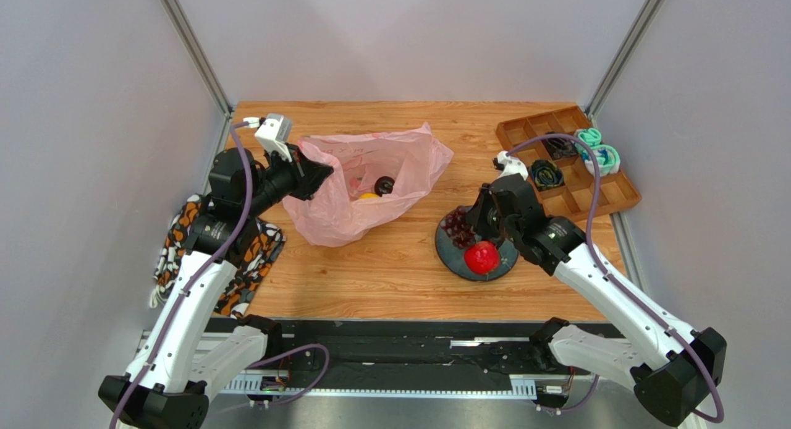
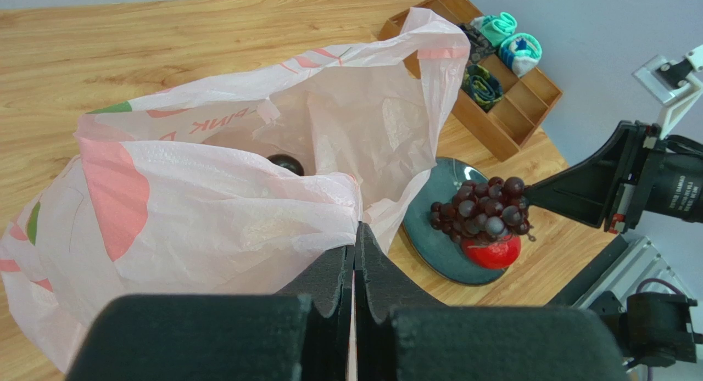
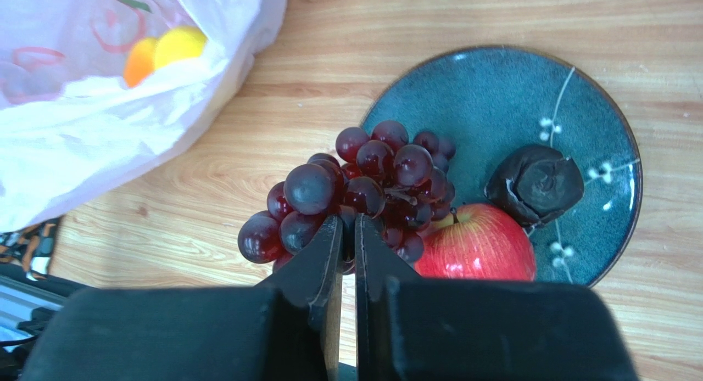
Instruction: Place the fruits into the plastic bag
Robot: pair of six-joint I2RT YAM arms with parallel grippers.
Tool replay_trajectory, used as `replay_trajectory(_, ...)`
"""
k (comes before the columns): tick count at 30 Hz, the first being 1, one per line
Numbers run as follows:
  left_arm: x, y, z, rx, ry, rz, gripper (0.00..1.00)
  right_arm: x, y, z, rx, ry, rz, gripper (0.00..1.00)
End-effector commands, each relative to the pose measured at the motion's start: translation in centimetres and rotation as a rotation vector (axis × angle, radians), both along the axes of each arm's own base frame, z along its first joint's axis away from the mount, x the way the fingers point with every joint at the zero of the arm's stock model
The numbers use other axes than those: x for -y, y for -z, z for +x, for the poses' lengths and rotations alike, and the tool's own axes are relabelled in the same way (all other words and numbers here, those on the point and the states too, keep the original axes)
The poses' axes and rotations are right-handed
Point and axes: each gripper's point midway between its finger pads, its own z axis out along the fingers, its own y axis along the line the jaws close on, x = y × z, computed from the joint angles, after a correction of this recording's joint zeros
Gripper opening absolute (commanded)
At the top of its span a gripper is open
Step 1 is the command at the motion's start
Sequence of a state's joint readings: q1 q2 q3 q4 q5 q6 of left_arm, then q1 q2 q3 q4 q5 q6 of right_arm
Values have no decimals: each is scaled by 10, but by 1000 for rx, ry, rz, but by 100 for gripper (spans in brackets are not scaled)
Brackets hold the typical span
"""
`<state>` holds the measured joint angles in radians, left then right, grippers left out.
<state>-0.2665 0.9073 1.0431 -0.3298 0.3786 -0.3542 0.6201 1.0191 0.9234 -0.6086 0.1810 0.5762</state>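
Note:
The pink plastic bag (image 1: 357,202) lies open on the wood table, and my left gripper (image 2: 356,233) is shut on its near rim, holding the mouth up. Inside show a dark ball (image 2: 286,162) and a yellow citrus (image 3: 180,45). My right gripper (image 3: 346,226) is shut on the dark purple grapes (image 3: 367,179), which hang just above the left side of the blue-green plate (image 3: 495,93). A red apple (image 3: 478,245) and a dark wrinkled lump (image 3: 536,183) rest on that plate. The bag's mouth is to the left of the grapes (image 2: 483,208).
A wooden compartment tray (image 1: 608,197) with teal and black coiled bundles sits at the back right. An orange-black patterned cloth (image 1: 251,262) lies at the left edge under the left arm. Grey walls close in both sides and the back.

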Motion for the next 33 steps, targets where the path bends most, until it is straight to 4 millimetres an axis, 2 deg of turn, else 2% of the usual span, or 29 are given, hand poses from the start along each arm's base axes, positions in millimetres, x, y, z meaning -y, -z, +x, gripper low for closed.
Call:
replay_trajectory(1, -3, -26, -1, 66, -11, -17, 0, -10, -57, 12, 145, -2, 121, 0)
replay_trajectory(6, -3, -26, -1, 68, -10, -16, 0, -21, -76, 13, 195, -54, 168, 0)
replay_trajectory(9, -2, -26, -1, 66, -10, -17, 0, -31, -98, 14, 237, -93, 221, 0)
replay_trajectory(12, -2, -26, -1, 66, -10, -17, 0, -43, -130, 14, 301, -140, 289, 0)
replay_trajectory(15, -2, -26, 0, 66, -10, -17, 0, -58, -172, 16, 388, -194, 388, 0)
replay_trajectory(17, -2, -25, 0, 65, -10, -17, 0, -68, -190, 14, 421, -245, 439, 0)
replay_trajectory(18, -2, -25, 0, 64, -8, -15, 0, -75, -207, 17, 458, -262, 472, 0)
replay_trajectory(22, -2, -25, 0, 63, -8, -16, 0, -100, -239, 25, 499, -348, 551, 0)
replay_trajectory(23, -2, -25, 0, 65, -10, -15, 0, -105, -240, 29, 497, -360, 555, 0)
replay_trajectory(24, -2, -25, 0, 65, -10, -15, 0, -111, -254, 31, 525, -380, 577, 0)
replay_trajectory(25, -2, -25, 0, 63, -10, -16, 0, -123, -243, 40, 494, -403, 574, 0)
replay_trajectory(27, -3, -25, 0, 63, -13, -16, 0, -134, -246, 46, 495, -423, 596, 0)
replay_trajectory(29, -3, -24, 1, 62, -14, -15, 0, -150, -230, 58, 447, -444, 596, 0)
replay_trajectory(30, -3, -23, 1, 59, -16, -14, 0, -155, -234, 62, 467, -456, 609, 0)
replay_trajectory(33, -2, -23, 1, 57, -13, -14, 0, -172, -209, 77, 400, -461, 598, 0)
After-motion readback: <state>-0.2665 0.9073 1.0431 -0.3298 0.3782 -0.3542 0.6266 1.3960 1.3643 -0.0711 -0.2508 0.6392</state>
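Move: The grapes already hang from the right hand's closed fingers above the plate; the open bag they are going to has its middle some 18 cm to that hand's left, 13 cm ahead and roughly 10 cm lower. The apple sits on the plate about 5 cm to the right, level fore and aft and 12 cm below, and a dark fruit some 7 cm right, 3 cm ahead and equally low. From the left hand, which pinches the rim, the bag's middle is about 9 cm ahead, 7 cm right and 18 cm down. The grapes, still pinched in the right fingers, go up off to the bag: the hand rises about 20 cm, swinging left some 15 cm and forward 8 cm, and sinks a couple of centimetres at the end. The wrist turns some 40 degrees, so the fingers come up nearly level and point more to the left. The left hand stays put, keeping the bag's rim pinched. ##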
